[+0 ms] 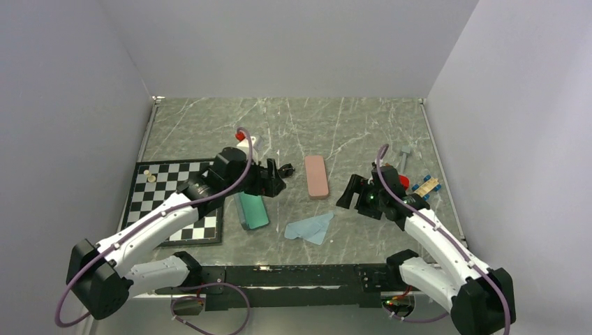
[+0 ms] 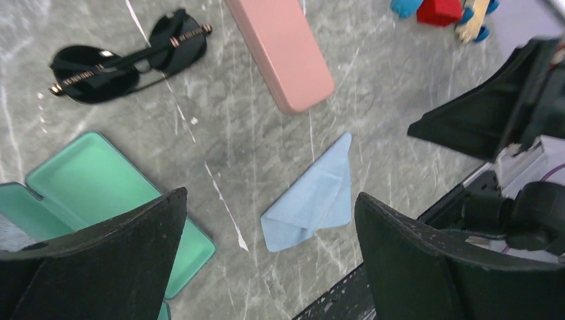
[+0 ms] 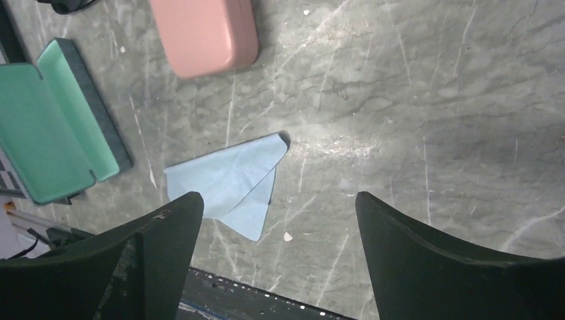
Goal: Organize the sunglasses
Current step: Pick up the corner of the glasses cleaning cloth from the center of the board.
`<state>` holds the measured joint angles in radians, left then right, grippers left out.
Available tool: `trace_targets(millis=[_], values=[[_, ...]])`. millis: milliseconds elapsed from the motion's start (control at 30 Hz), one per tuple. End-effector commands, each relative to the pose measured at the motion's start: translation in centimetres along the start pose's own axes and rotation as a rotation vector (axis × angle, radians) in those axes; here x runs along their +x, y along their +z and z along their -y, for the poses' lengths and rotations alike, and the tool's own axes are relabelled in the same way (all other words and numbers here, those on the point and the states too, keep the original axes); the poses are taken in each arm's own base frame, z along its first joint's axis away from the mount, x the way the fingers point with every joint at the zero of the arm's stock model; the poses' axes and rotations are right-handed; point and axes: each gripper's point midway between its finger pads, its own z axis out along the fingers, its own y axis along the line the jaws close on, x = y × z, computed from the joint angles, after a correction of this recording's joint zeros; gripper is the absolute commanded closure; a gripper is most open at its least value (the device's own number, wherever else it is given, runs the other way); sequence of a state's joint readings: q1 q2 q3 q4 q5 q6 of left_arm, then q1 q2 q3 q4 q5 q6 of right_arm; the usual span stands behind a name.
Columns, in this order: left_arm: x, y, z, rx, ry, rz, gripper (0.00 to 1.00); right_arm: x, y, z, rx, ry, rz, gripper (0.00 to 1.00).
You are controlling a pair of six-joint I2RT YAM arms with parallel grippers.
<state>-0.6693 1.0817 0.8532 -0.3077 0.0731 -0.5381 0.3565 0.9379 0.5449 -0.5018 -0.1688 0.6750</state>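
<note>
A black thin-framed pair of sunglasses [image 1: 285, 169] [image 2: 126, 60] lies folded on the marble table, just past my left gripper's tips. My left gripper [image 1: 271, 179] [image 2: 270, 207] hangs open and empty over the spot between the open green case [image 1: 253, 211] [image 2: 100, 193] and the light blue cloth [image 1: 309, 227] [image 2: 313, 197]. The closed pink case [image 1: 316, 176] [image 2: 283, 50] [image 3: 203, 33] lies between the two arms. To its right my right gripper [image 1: 349, 190] [image 3: 278, 203] is open with nothing between its fingers, the cloth [image 3: 230, 183] lying below and to the left of it.
A chessboard [image 1: 174, 202] with two small pieces lies at the left under the left arm. Red and blue toy pieces [image 1: 419, 185] and a small grey part [image 1: 405, 151] sit at the right edge. The black rail [image 1: 293, 276] runs along the near edge.
</note>
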Motion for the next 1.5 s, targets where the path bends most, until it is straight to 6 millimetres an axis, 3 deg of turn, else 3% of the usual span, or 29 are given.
trace_targets(millis=[0,167,300,467,633,767,1267,1467], values=[[1.2,0.0,1.1,-0.001,0.031,-0.049,0.01,1.7,-1.3,0.3,0.079,-0.051,-0.073,0.12],[2.2,0.1,0.1,-0.052,-0.003,-0.063,0.01,7.9,0.4,-2.8,0.120,-0.189,-0.195,0.21],[2.0,-0.2,-1.5,-0.135,-0.030,-0.030,0.01,10.0,2.2,-4.8,0.121,-0.242,-0.213,0.33],[1.9,-0.4,-2.3,-0.176,-0.053,0.005,0.01,10.1,3.4,-5.4,0.212,-0.255,-0.135,0.49],[1.8,-0.7,-2.3,-0.159,-0.065,0.038,0.01,11.1,4.2,-5.9,0.265,-0.252,-0.124,0.53],[1.9,-1.0,-2.7,-0.172,-0.066,0.048,0.01,11.4,4.1,-5.0,0.362,-0.268,-0.114,0.61],[1.9,-1.5,-2.8,-0.172,-0.066,0.057,0.01,12.7,4.2,-3.0,0.450,-0.308,-0.161,0.65],[1.8,-1.6,-2.4,-0.158,-0.060,0.046,0.01,13.5,3.9,-1.9,0.443,-0.310,-0.195,0.77]])
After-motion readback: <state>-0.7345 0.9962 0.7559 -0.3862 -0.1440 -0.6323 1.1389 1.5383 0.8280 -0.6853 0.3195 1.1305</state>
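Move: Back and left of the right hand is the cloth's near corner, about 8 cm back, 10 cm left and 7 cm below. The rest of the cloth spreads farther out, its middle some 3 cm back and 12 cm left of that hand. The pink case lies roughly 15 cm ahead and 10 cm left of the hand, the open green case 3 cm ahead and 29 cm left. For the left hand, the corner is about 12 cm back, 13 cm right and 18 cm below. Sweeping left and back by about 12 cm over the table and sinking some 7 cm, the right hand comes down onto the cloth's near corner, its wrist swinging about 30 degrees so the fingers point more steeply down. The wide-open fingers close on the way and pinch the corner. The left hand, still open and empty, eases a few centimetres left and down. ##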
